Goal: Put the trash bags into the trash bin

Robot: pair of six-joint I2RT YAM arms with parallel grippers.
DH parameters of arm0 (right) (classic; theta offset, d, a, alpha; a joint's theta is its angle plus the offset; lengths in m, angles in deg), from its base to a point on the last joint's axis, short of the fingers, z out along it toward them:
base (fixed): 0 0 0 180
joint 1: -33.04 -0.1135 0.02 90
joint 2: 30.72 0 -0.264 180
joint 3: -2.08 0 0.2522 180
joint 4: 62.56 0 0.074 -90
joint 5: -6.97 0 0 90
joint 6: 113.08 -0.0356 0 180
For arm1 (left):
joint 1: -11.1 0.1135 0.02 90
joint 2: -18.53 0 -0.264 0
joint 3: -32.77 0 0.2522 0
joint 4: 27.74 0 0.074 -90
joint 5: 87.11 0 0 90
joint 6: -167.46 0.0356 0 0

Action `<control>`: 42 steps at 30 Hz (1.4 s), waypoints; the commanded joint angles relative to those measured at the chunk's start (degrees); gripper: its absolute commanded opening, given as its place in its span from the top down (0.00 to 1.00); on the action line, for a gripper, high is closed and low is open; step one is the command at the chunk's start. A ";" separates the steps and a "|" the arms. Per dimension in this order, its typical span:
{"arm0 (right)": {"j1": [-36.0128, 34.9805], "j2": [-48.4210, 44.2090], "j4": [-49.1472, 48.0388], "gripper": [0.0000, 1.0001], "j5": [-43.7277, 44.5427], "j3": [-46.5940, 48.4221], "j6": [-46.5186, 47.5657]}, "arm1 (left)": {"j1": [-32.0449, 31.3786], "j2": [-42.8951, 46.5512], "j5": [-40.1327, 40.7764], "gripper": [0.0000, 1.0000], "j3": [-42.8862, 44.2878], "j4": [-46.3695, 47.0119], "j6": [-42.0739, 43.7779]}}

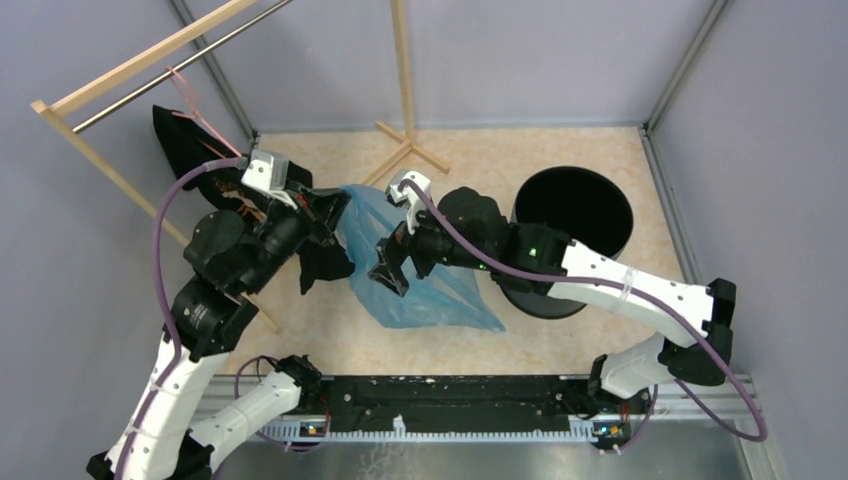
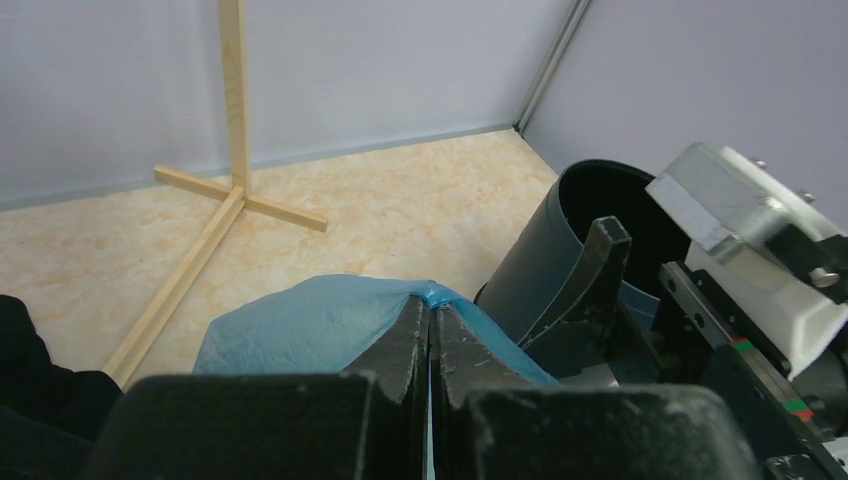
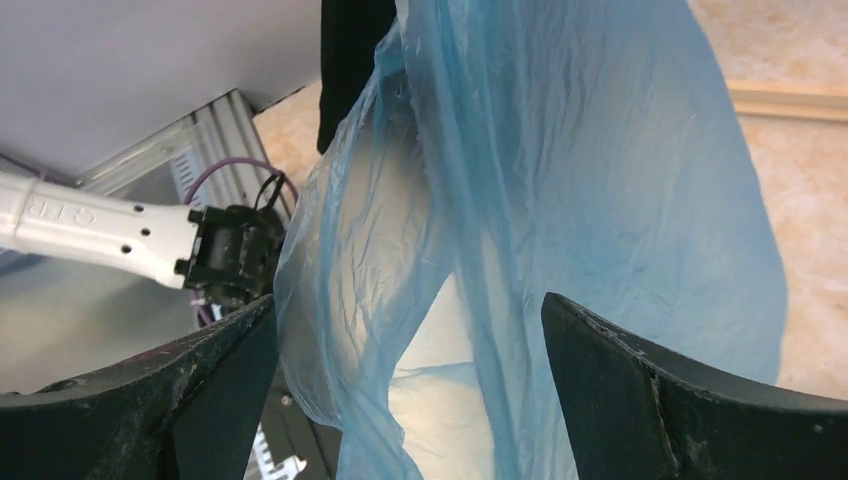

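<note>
The trash bag (image 1: pixel 440 298) is thin, light-blue film hanging in the middle of the floor. My left gripper (image 1: pixel 335 207) is shut on its top edge; in the left wrist view the film (image 2: pixel 300 325) bunches over the closed fingertips of the left gripper (image 2: pixel 431 312). My right gripper (image 1: pixel 388 268) stands open against the bag's side. In the right wrist view the bag (image 3: pixel 560 180) hangs between the wide-apart fingers (image 3: pixel 640 390) of the right gripper (image 3: pixel 410 330), which are not pressing it. The trash bin (image 1: pixel 620 205), a tall dark cylinder, stands upright to the right, also seen behind the bag (image 2: pixel 545 250).
A wooden clothes rack (image 1: pixel 130 60) with a black garment (image 1: pixel 185 140) stands at the left, its foot cross (image 1: pixel 405 150) at the back centre. Black cloth (image 1: pixel 322 265) hangs by the left gripper. Grey walls enclose the floor.
</note>
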 commanded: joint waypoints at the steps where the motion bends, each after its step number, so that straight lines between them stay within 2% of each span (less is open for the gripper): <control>1: -2.33 -2.99 -3.64 0.01 11.13 0.07 2.07 | 0.08 -0.30 0.50 1.00 1.05 0.35 0.96; 5: -3.96 -4.58 -8.27 0.01 14.67 -6.03 -0.35 | 0.05 -0.87 0.61 1.00 0.78 0.84 0.96; 9: -7.47 -3.53 -7.86 0.02 28.18 -7.99 0.10 | 0.03 -1.74 0.36 1.00 1.72 0.93 0.87; 13: -11.26 -2.22 -8.47 0.09 31.22 -7.69 5.56 | 0.03 -2.40 0.92 1.00 2.72 0.49 1.04; 15: -11.87 -1.79 -9.65 0.17 30.55 -7.70 6.49 | 0.07 -2.71 2.95 1.00 3.22 0.12 1.13; 18: -11.89 -1.37 -11.39 0.36 32.49 -7.90 5.74 | -0.01 -2.95 4.49 1.00 4.10 -0.26 1.01; 22: -11.88 -1.23 -16.30 0.53 33.69 -10.09 5.25 | 0.06 -2.90 5.22 1.00 5.36 -0.32 0.53; 24: -11.87 -0.92 -19.14 0.56 33.67 -11.16 5.10 | 0.03 -2.88 5.23 1.00 6.36 -0.34 0.50; 25: -11.88 -0.52 -20.10 0.55 33.18 -11.32 4.96 | 0.08 -2.95 5.23 1.00 6.77 -0.47 0.44; 26: -11.83 -0.04 -20.75 0.49 32.40 -11.10 4.99 | 0.04 -3.04 5.23 1.00 7.16 -0.56 0.43; 28: -11.87 1.30 -20.77 0.27 31.20 -10.11 4.76 | 0.08 -3.09 5.21 1.00 7.86 -0.81 0.43; 29: -11.84 2.02 -20.55 0.22 30.84 -9.67 4.50 | 0.04 -3.08 5.30 1.00 8.14 -1.02 0.43; 31: -11.88 3.32 -20.06 0.21 30.60 -8.82 4.09 | 0.04 -2.99 5.49 1.00 8.46 -1.12 0.34; 35: -11.87 4.80 -18.96 0.43 31.51 -7.10 3.66 | 0.03 -2.66 5.29 1.00 8.70 -1.01 0.17; 36: -11.85 4.82 -18.51 0.51 32.01 -6.58 3.76 | -0.01 -2.66 5.05 1.00 8.80 -1.00 0.23; 38: -11.81 3.77 -17.72 0.75 34.24 -5.74 4.01 | 0.05 -2.70 4.50 0.98 9.30 -1.13 0.82; 40: -11.60 1.38 -18.15 0.95 35.81 -5.63 5.45 | 0.04 -2.35 4.47 0.83 9.70 -1.16 1.76; 41: -11.39 0.00 -18.46 1.00 36.27 -5.49 6.30 | 0.09 -1.99 4.77 0.70 9.82 -1.14 2.21; 42: -10.86 -1.57 -18.51 1.00 36.80 -5.22 7.01 | 0.04 -1.53 5.20 0.55 9.89 -1.05 2.64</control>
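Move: The left hand already holds the trash bag by its top; the bag's gathered fold hangs some 4 cm back, 5 cm to its right and 12 cm below. From the open right hand that fold is about 2 cm ahead, 3 cm left and 5 cm down, and the trash bin roughly 5 cm ahead, 32 cm right and 20 cm down. The black garment hangs about 13 cm left of the left hand, 3 cm farther out, 12 cm lower. Right hand sinks about 5 cm, turning clockwise, and pinches the bag; left rises 3 cm and starts opening. ##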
